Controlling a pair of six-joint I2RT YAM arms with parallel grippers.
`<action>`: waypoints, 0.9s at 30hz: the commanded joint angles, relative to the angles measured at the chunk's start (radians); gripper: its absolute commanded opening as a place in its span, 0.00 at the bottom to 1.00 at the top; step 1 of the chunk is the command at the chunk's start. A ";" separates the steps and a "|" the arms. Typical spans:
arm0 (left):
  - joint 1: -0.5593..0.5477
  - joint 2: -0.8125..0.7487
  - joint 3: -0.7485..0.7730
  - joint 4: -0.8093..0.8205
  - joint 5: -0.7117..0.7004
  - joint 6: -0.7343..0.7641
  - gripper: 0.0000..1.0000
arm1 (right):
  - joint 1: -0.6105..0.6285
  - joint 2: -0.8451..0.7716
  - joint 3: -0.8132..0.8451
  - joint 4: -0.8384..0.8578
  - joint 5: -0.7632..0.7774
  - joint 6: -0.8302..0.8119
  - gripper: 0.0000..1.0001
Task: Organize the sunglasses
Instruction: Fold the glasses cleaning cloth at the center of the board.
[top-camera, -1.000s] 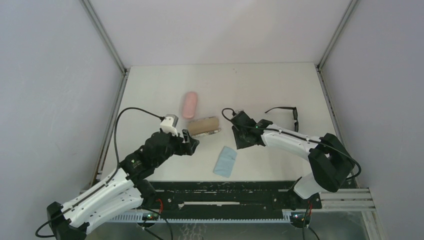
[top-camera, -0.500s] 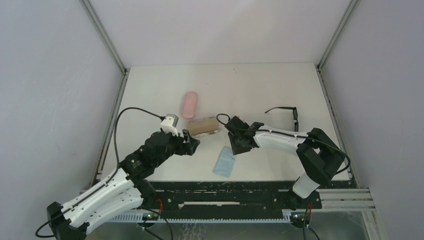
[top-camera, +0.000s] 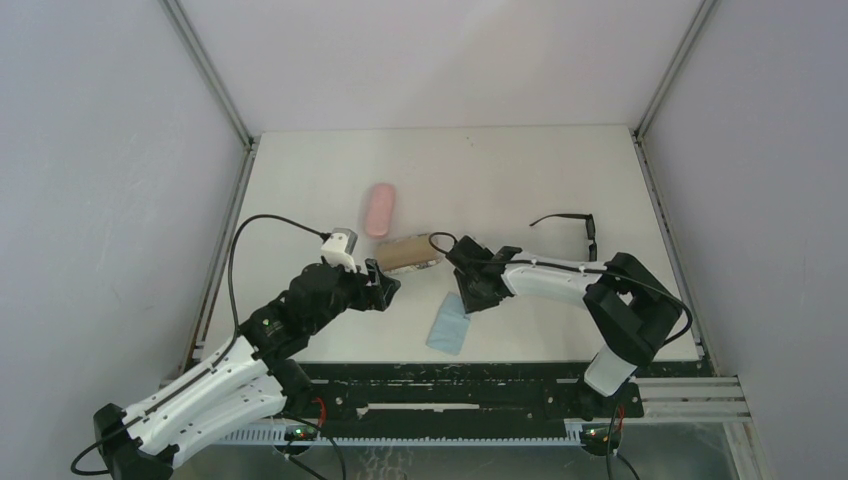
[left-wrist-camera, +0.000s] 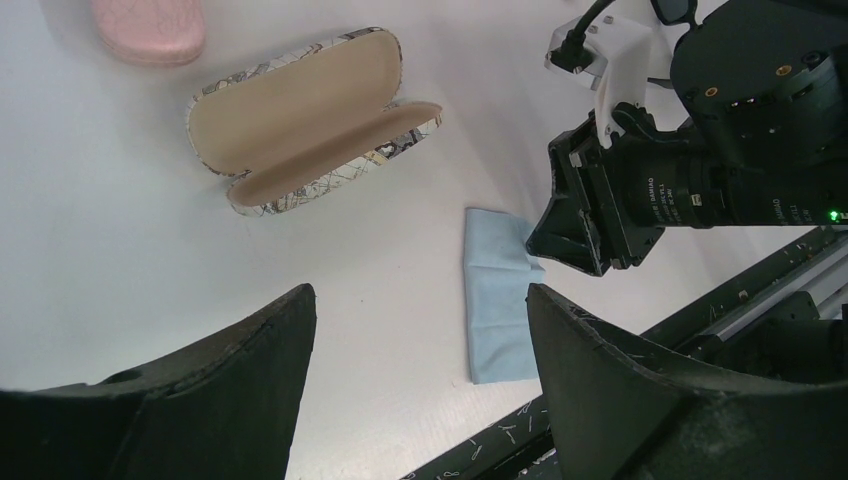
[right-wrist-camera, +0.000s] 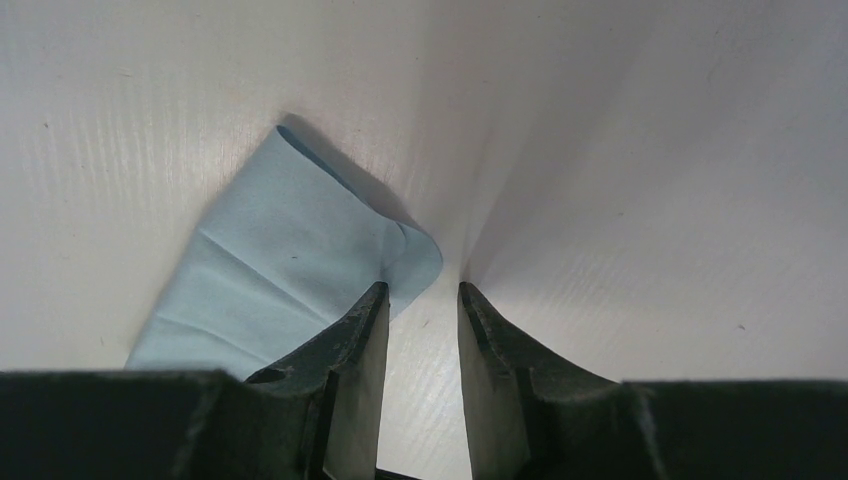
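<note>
The sunglasses (top-camera: 572, 226), thin and black-framed, lie unfolded on the white table right of centre, apart from both grippers. A light-blue cloth (top-camera: 449, 323) lies near the front edge. My right gripper (top-camera: 467, 297) is down at its far corner. In the right wrist view that gripper (right-wrist-camera: 421, 288) is open by a narrow gap with bare table between the fingers, and the cloth (right-wrist-camera: 280, 250) curls up against the left finger. My left gripper (top-camera: 388, 290) hovers open and empty, with its fingers wide apart in the left wrist view (left-wrist-camera: 420, 300).
An open grey-patterned case (top-camera: 408, 252) with a tan lining lies between the two grippers. A shut pink case (top-camera: 381, 208) lies just beyond it. Metal rails run along the table's front edge (top-camera: 450, 385), close to the cloth.
My right gripper has moved left and nearer, from beside the open case to the cloth's far corner. The left arm has stayed still.
</note>
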 joint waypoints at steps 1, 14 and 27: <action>0.003 0.000 0.001 0.047 0.014 0.000 0.81 | 0.014 0.019 0.022 0.024 0.011 0.015 0.31; 0.003 -0.004 -0.009 0.045 0.009 0.000 0.80 | 0.018 0.093 0.049 0.002 0.018 0.002 0.29; 0.003 0.016 -0.006 0.055 0.010 -0.002 0.81 | 0.015 0.117 0.049 -0.014 0.024 -0.009 0.05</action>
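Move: The glasses cleaning cloth lies flat with its middle about 4 cm back and 4 cm left of the low right hand, roughly 1 cm below it; its far right corner is right by the fingertips. The open patterned case stands some 11 cm ahead and 13 cm left of that hand, the pink case about 21 cm ahead and 19 cm left. From the left hand, the cloth is some 9 cm right, 3 cm back and 16 cm below. The cloth's far right corner is what gets pinched: the right hand, fingers pointing down and a third open, glides about 2 cm left and forward in equal parts at table height, bringing the tips astride the corner. Late in the glide the fingers begin to close, and they go nearly shut on the cloth. ##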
